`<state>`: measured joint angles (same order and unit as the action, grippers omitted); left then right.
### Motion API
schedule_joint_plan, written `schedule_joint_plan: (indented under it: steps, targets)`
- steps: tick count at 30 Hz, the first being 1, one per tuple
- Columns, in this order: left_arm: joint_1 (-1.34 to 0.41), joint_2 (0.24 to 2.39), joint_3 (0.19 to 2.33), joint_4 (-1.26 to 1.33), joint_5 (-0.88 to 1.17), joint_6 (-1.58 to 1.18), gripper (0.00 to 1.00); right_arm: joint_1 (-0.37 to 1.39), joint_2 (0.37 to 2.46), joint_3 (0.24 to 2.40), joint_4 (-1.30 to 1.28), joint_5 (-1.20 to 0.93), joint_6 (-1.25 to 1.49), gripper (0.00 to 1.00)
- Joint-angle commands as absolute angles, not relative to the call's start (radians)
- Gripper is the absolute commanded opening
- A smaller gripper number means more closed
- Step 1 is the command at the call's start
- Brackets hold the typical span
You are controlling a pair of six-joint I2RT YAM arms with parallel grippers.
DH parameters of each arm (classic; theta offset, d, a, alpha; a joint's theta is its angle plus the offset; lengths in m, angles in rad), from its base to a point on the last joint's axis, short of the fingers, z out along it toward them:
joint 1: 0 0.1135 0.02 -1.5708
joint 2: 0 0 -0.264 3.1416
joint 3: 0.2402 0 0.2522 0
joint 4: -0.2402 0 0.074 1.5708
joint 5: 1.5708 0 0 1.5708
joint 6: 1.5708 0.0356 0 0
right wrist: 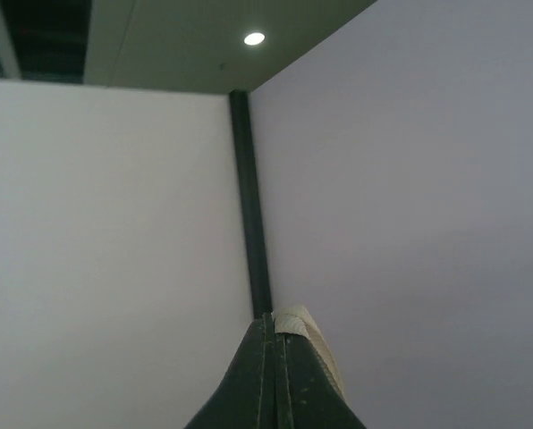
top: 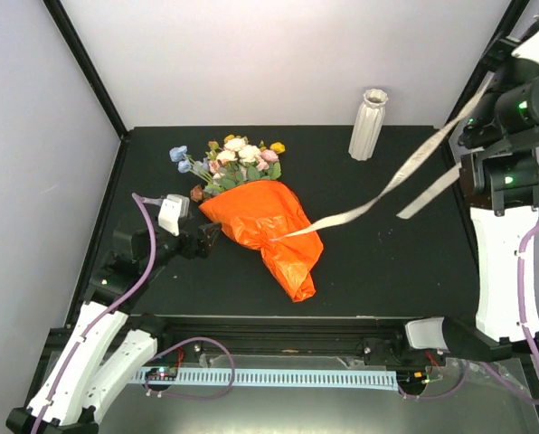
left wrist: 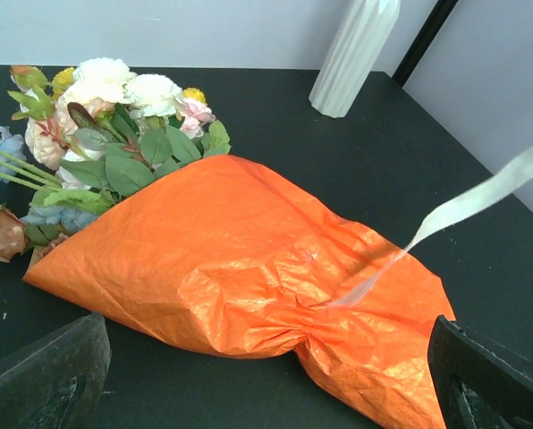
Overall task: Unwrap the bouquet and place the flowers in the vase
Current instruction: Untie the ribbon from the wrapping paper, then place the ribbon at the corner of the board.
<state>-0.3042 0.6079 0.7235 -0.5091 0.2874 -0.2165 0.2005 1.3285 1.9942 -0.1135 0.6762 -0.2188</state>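
The bouquet (top: 260,226) lies on the black table, wrapped in crumpled orange paper (left wrist: 249,277) that is pinched at the neck. Its flowers (top: 238,158) point to the far left, and pink, cream and yellow blooms (left wrist: 114,98) stick out of the wrap. My left gripper (top: 206,240) is open just left of the wrap, with its fingers (left wrist: 47,380) wide apart well above the table. My right gripper (top: 497,65) is raised high at the far right, shut on the cream ribbon (right wrist: 313,344). The ribbon (top: 387,185) stretches from the neck up to it. The white ribbed vase (top: 369,124) stands upright at the back.
A loose tail of ribbon (top: 428,194) hangs from the right gripper above the table's right side. Black frame posts (top: 84,63) and pale walls close in the table. A cable tray (top: 278,377) runs along the near edge between the arm bases.
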Motion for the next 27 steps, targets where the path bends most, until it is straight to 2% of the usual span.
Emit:
schedule_joint_plan:
  steps: [1,12,17,20,27]
  targets:
    - [-0.313,0.590,0.718,-0.516,0.276,-0.199,0.99,0.099,1.406,2.111,-0.142,0.644,-0.202,0.01]
    - [-0.313,0.584,0.718,-0.515,0.274,-0.201,0.99,-0.066,1.581,2.303,-0.189,0.538,-0.100,0.01]
    - [-0.314,0.583,0.718,-0.515,0.272,-0.199,0.99,-0.105,1.637,2.308,-0.236,0.456,0.061,0.01]
    - [-0.313,0.584,0.718,-0.515,0.269,-0.199,0.99,-0.106,1.626,2.218,-0.257,0.405,0.150,0.01]
    - [-0.314,0.594,0.718,-0.519,0.267,-0.199,0.99,-0.105,1.477,1.794,-0.077,0.323,0.278,0.01]
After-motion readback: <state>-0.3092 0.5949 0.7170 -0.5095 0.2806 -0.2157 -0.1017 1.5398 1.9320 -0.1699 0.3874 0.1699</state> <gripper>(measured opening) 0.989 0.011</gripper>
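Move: The right hand holds the ribbon high up; its far end still lies at the orange wrapper's tie, about 31 cm left, 2 cm back and some 64 cm below. The flower heads lie roughly 21 cm ahead, 41 cm left and 62 cm below this hand, the vase about 28 cm ahead, 4 cm left and 55 cm below. From the idle left hand the tie is some 6 cm ahead, 13 cm right and 22 cm below. Still pinching the ribbon, the right hand sweeps it rightward and forward about 13 cm, finally sinking about 10 cm. ##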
